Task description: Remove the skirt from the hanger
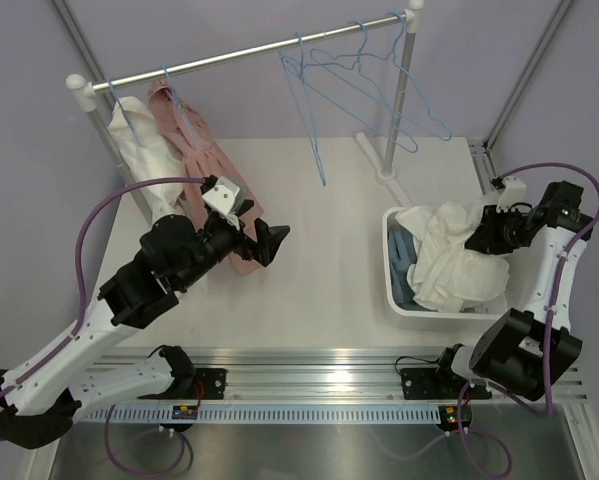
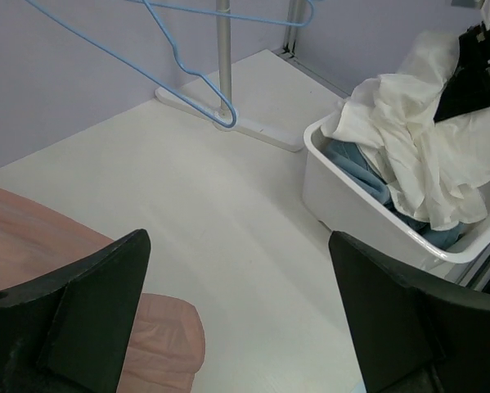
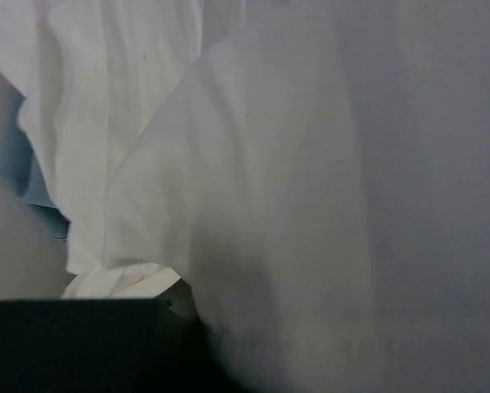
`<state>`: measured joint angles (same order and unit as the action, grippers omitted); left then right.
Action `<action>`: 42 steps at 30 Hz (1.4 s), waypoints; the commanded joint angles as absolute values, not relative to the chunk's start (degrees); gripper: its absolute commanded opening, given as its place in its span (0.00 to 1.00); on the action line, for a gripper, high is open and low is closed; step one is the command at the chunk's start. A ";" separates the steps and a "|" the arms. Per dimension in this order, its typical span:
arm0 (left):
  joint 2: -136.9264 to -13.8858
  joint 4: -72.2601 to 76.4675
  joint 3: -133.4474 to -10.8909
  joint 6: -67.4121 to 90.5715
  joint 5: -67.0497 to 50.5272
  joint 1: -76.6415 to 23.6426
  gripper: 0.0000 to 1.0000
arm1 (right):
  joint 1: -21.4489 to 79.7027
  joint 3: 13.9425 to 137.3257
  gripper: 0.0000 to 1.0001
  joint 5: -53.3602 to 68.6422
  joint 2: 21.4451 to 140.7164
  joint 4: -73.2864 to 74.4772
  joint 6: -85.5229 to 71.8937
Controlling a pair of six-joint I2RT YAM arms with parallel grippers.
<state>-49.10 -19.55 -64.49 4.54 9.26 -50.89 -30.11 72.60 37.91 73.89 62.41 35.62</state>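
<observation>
A pink skirt (image 1: 191, 148) hangs on a light blue hanger (image 1: 169, 85) at the left end of the rail, its lower part lying on the table (image 2: 32, 246). My left gripper (image 1: 264, 243) hovers just right of that lower part, jaws wide open with nothing between them (image 2: 238, 246). My right gripper (image 1: 482, 230) sits over the white bin, shut on a white garment (image 1: 449, 255) that drapes into the bin. In the right wrist view the white cloth (image 3: 228, 164) fills the frame, and only one dark finger (image 3: 81, 344) shows.
A white garment (image 1: 139, 148) hangs beside the skirt on the metal rail (image 1: 259, 50). Empty blue hangers (image 1: 364, 70) hang at the rail's right end. The white bin (image 1: 391, 262) at the right holds blue cloth (image 1: 404, 265). The rail's right post (image 1: 399, 100) stands behind the bin.
</observation>
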 commanded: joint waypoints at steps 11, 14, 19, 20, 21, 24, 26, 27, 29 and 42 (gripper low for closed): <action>-49.04 -12.66 -57.13 8.17 8.17 -50.71 0.96 | -30.06 53.88 0.11 23.47 79.54 49.66 44.29; -49.13 -11.78 -55.64 9.22 8.44 -50.71 0.97 | -30.06 54.92 0.24 23.64 78.93 50.71 45.70; -49.48 -11.95 -55.11 10.55 9.58 -50.71 0.98 | -29.97 64.49 0.55 25.48 75.06 59.49 48.34; -49.48 -12.13 -55.19 10.89 10.10 -50.63 0.99 | -30.06 69.56 0.68 25.84 74.45 60.98 48.51; -49.48 -12.30 -55.28 10.99 10.37 -50.63 0.99 | -30.06 72.57 0.75 26.19 74.27 62.39 48.69; -49.04 -12.74 -55.98 11.07 11.16 -50.63 0.99 | -30.06 83.30 0.99 28.47 74.97 66.97 48.87; -49.04 -13.71 -56.51 10.81 11.60 -50.71 0.99 | -29.97 90.04 0.99 30.32 75.85 69.25 47.90; -48.87 -13.97 -57.21 10.72 11.69 -50.63 0.99 | -29.97 92.35 0.99 30.84 77.33 70.21 46.16; -48.78 -15.03 -58.18 10.46 11.95 -50.63 0.99 | -30.06 98.83 1.00 32.95 79.96 71.27 43.69; -47.55 -21.53 -63.72 9.32 14.41 -50.63 0.99 | -30.06 101.43 1.00 30.94 76.38 48.46 14.60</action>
<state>-48.73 -21.34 -61.23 9.96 12.16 -50.87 -30.06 103.42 32.32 80.55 58.54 22.81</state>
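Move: The right hand holds the white skirt bunched over the basket, whose middle lies about 14 cm below it, 3 cm to its left and 1 cm back. Most of the skirt already hangs 8 cm below, 5 cm left and 3 cm back; the denim garment in the basket is some 14 cm left, 2 cm back, and the rack's foot 18 cm ahead, 16 cm left. From the left hand the basket is 39 cm right, 4 cm ahead. Still gripping the white skirt, the right hand sinks about 10 cm into the basket's mouth and opens its fingers wide there to let go, then climbs some 26 cm, going forward as well and drifting a little right, with its fingertips tilting up. The left hand, empty and open, sinks about 7 cm near the pink dress and comes back up about half of that. ##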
